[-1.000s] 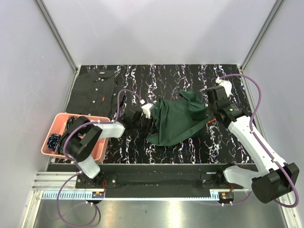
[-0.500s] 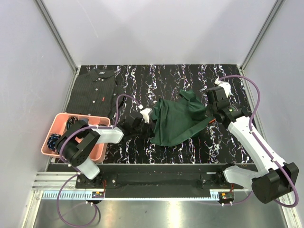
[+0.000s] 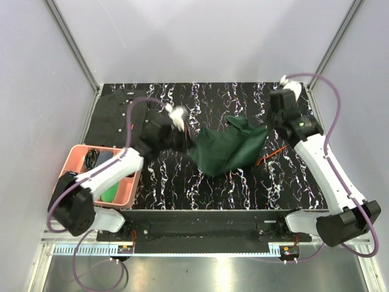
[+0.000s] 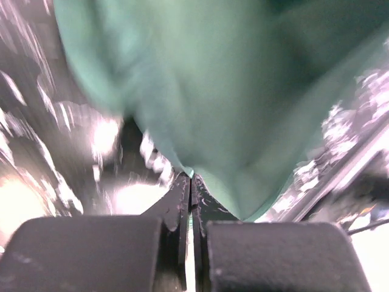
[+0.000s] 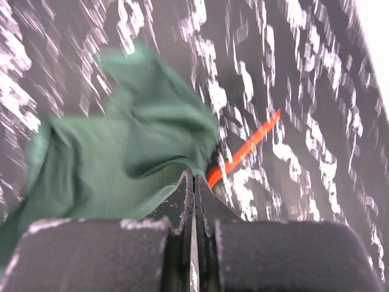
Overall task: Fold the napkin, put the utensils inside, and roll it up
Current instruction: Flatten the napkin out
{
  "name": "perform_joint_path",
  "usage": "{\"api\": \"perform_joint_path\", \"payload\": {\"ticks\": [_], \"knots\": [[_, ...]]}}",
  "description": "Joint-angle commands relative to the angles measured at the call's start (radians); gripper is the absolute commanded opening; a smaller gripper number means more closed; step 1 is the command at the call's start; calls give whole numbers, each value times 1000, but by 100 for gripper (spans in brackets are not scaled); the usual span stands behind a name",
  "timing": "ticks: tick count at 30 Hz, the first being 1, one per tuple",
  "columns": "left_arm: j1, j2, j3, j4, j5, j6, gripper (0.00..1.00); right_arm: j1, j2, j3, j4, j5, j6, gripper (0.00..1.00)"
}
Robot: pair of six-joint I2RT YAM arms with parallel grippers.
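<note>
The dark green napkin (image 3: 228, 151) hangs bunched between both arms over the middle of the marbled table. My left gripper (image 3: 190, 142) is shut on its left corner; in the left wrist view the cloth (image 4: 213, 91) spreads away from the closed gripper (image 4: 191, 177). My right gripper (image 3: 268, 126) is shut on the napkin's right corner, and the right wrist view shows the cloth (image 5: 127, 152) pinched at the closed gripper (image 5: 194, 174). The orange-red fork (image 3: 273, 152) lies on the table just right of the napkin and shows again as the fork (image 5: 243, 149) past the right fingertips.
A pink basket (image 3: 73, 155) holding cables and a green item stands at the left edge under the left arm. A dark pinstriped shirt (image 3: 115, 112) lies flat at the back left. Metal frame posts stand at the back corners.
The left gripper has shut on the napkin's left corner and swung up and toward the back. The right gripper has pulled its corner back and right, and more of the fork now shows.
</note>
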Motion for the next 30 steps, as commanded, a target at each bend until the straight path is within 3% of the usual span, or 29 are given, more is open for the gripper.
{"api": "perform_joint_path", "payload": {"ticks": [1,6,17,23,30], "knots": [[124,-125,223,-76,78,9,0,-23,27,245,38,47,-83,0],[223,-188,411,-145,193,-11,0,-23,24,469,34,112,-139,0],[327,-346,618,-177,276,-100,0,-24,-135,667,55,170,-249,0],[384,-248,662,-110,316,-137,0,-26,-49,669,116,202,-307,0],[482,-14,722,5,437,-223,0,-90,174,670,198,186,-330,0]]}}
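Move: Both hands already grip the green napkin by its corners. Its loose middle lies about 14 cm to the right of the left hand, 4 cm farther out and 9 below it. From the right hand, the napkin's middle is some 13 cm to the left, 2 cm nearer the bases and 20 below. The orange strip lies about 3 cm to the right of the right hand, level with it, 24 below. The dark shirt is roughly 29 cm to the left of the left hand, 19 ahead and 12 below. Up fast with both hands together, each some 35 cm, still pinching the napkin's corners and drawing apart, the left arm leftward and the right arm rightward. Both reach slightly forward, swing back about 6 to 10 cm as they climb, then whip forward 7 cm while starting to sink, the fingers tipped up towards level. ##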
